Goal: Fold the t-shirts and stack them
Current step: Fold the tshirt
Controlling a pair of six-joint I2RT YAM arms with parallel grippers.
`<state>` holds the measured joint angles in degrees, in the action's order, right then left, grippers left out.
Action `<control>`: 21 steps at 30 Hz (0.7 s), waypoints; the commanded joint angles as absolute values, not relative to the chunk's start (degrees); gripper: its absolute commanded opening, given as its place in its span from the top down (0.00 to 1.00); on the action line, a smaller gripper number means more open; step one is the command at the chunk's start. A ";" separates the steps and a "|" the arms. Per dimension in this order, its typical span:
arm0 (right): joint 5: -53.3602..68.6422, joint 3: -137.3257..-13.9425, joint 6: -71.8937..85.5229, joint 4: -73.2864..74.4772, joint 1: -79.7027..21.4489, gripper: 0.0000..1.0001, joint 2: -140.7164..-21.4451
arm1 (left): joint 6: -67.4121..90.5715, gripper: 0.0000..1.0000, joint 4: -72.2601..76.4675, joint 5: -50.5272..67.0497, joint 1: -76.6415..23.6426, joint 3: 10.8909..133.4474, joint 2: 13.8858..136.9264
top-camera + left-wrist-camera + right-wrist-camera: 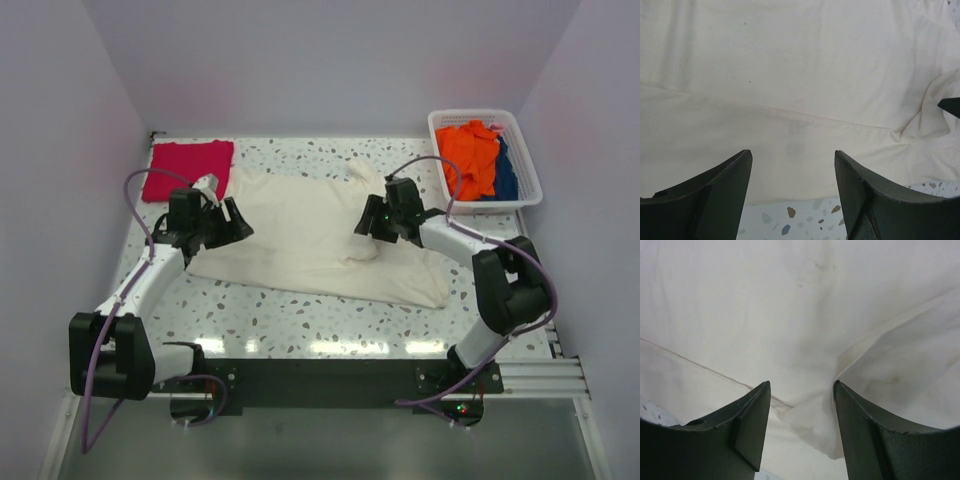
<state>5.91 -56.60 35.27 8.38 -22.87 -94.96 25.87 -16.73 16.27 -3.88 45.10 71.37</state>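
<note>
The large cream-white t-shirt [300,225] lies spread across the middle of the table, its hem toward the left. A crimson-pink t-shirt [188,168] lies folded flat at the back left corner. My left gripper [235,222] hovers open over the cream shirt's left edge; in the left wrist view the cloth [790,75] fills the frame and nothing sits between the fingers [792,152]. My right gripper [368,225] is open over the shirt's right-middle. Its fingers [801,384] straddle a raised fold of cream cloth [765,300] without pinching it.
A white basket [530,190] stands at the back right with orange cloth [472,155] and blue cloth [507,175] in it. The speckled tabletop [790,220] shows just under the left fingers. Walls close in the back and both sides.
</note>
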 commanded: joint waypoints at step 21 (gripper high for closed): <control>-2.64 -58.81 32.61 15.73 -23.11 0.44 -86.58 | 25.05 0.28 -13.62 17.23 -4.04 44.30 70.84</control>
<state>-0.01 -61.49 33.43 14.22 -22.87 -88.68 25.87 -16.62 16.29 -3.88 45.10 71.37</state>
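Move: The white t-shirt's bunched near sleeve lies just below the right hand, its middle about 4 cm back, 1 cm to the left and 4 cm down. The shirt's far sleeve is some 19 cm ahead and 1 cm to the right. The near right corner is roughly 20 cm right and 15 cm back; the basket's centre is about 32 cm right and 24 cm ahead. From the left hand the bunched sleeve is around 29 cm right, level fore-and-aft, 9 cm lower. With its right-hand finger still against the raised edge of the sleeve, the right hand first carries on forward and left about 3 cm, then turns upward and comes free of the cloth. It rises some 6 cm while easing back to the right and slightly backward, fingers staying open and tilting up a few degrees. ##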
